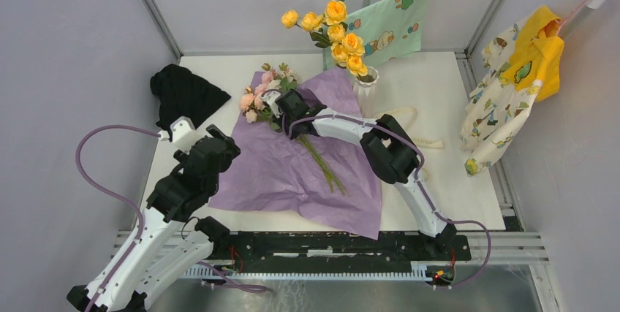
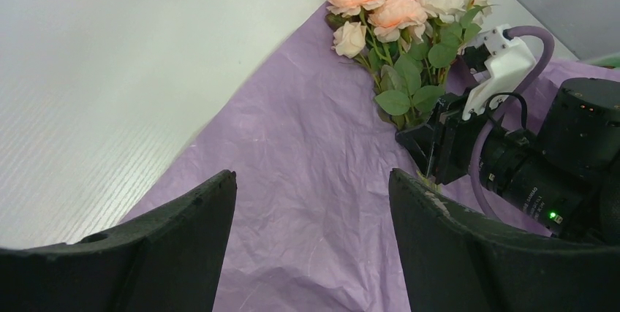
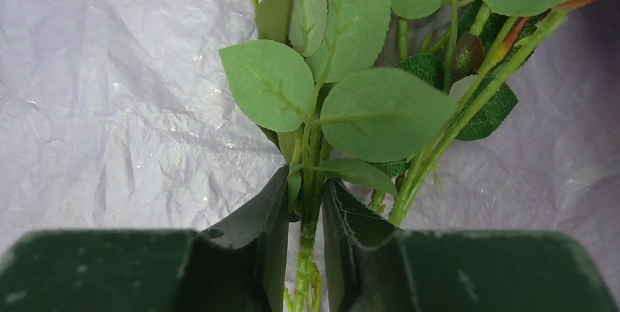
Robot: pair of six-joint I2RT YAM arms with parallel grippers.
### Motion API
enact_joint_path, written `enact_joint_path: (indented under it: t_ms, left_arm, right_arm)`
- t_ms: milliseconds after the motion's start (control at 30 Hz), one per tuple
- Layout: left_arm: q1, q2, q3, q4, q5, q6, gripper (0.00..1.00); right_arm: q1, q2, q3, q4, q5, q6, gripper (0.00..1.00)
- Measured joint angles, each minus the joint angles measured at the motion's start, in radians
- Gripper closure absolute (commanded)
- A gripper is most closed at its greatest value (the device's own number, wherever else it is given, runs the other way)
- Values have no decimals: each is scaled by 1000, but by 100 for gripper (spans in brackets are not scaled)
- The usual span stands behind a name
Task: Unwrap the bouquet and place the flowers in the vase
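The bouquet lies unwrapped: its purple wrapping paper [image 1: 278, 169] is spread flat on the table. Pink and cream flowers [image 1: 256, 99] lie on it, their stems [image 1: 327, 167] pointing towards me. My right gripper [image 1: 286, 107] is closing around some of those stems among the leaves; the right wrist view shows a green stem [image 3: 307, 242] between the fingers [image 3: 305, 189]. The left gripper [image 1: 219, 144] hovers open over the paper's left part [image 2: 307, 137], with nothing between its jaws [image 2: 311, 180]. The white vase [image 1: 365, 80] stands at the back and holds yellow roses [image 1: 340, 34].
A black cloth [image 1: 183, 93] lies at the back left of the table. A cream ribbon [image 1: 420, 118] lies right of the vase. A green cloth on a hanger [image 1: 387, 23] and a yellow-and-white garment [image 1: 512, 85] hang at the back and right.
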Motion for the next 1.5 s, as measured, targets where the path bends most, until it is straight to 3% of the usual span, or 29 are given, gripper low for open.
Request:
enact_joint_path:
  t_ms: [67,133,167,400,933,1233,1500]
  left_arm:
    - [0,0,0,0,5,0,18]
    - [0,1,0,0,6,0,18]
    - [0,1,0,0,6,0,18]
    - [0,1,0,0,6,0,18]
    - [0,-24,0,0,10,0,18]
    - [0,-28,0,0,13,0,18]
    - [0,-8,0,8,25,1,18]
  right_arm:
    - [0,0,0,0,-5,0,85]
    - [0,0,0,0,-10,-2,99]
    - [0,0,0,0,-13,0,100]
    - [-1,-83,-57,10,-73,8,100]
    - [-3,-669,-209,200,-130,-8,100]
    - [-55,-988,-447,516,8,-127,100]
    - [-225,-1085,-573,870,59,-174,100]
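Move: The stem that carries the peach roses already lies between the right hand's half-open fingers, right at the hand point. The vase with the yellow roses stands about 21 cm to this hand's right and nearly level with it, its middle roughly 10 cm higher. The other pink and white rose heads lie some 10 cm ahead, and the cream rose about 8 cm to the left. From the left hand, that stem is about 17 cm ahead, 16 cm to the right and 19 cm below. Straight up, after a brief halt at the paper while the right fingers close and pinch the stem: the hand climbs fast, nearly 50 cm, then swings about 20 cm to the right on the way to end high over the vase. The wrist tips up by some 80 degrees, from pointing steeply down to forward-left and a little upward, standing the flower upright in the kept grip. ##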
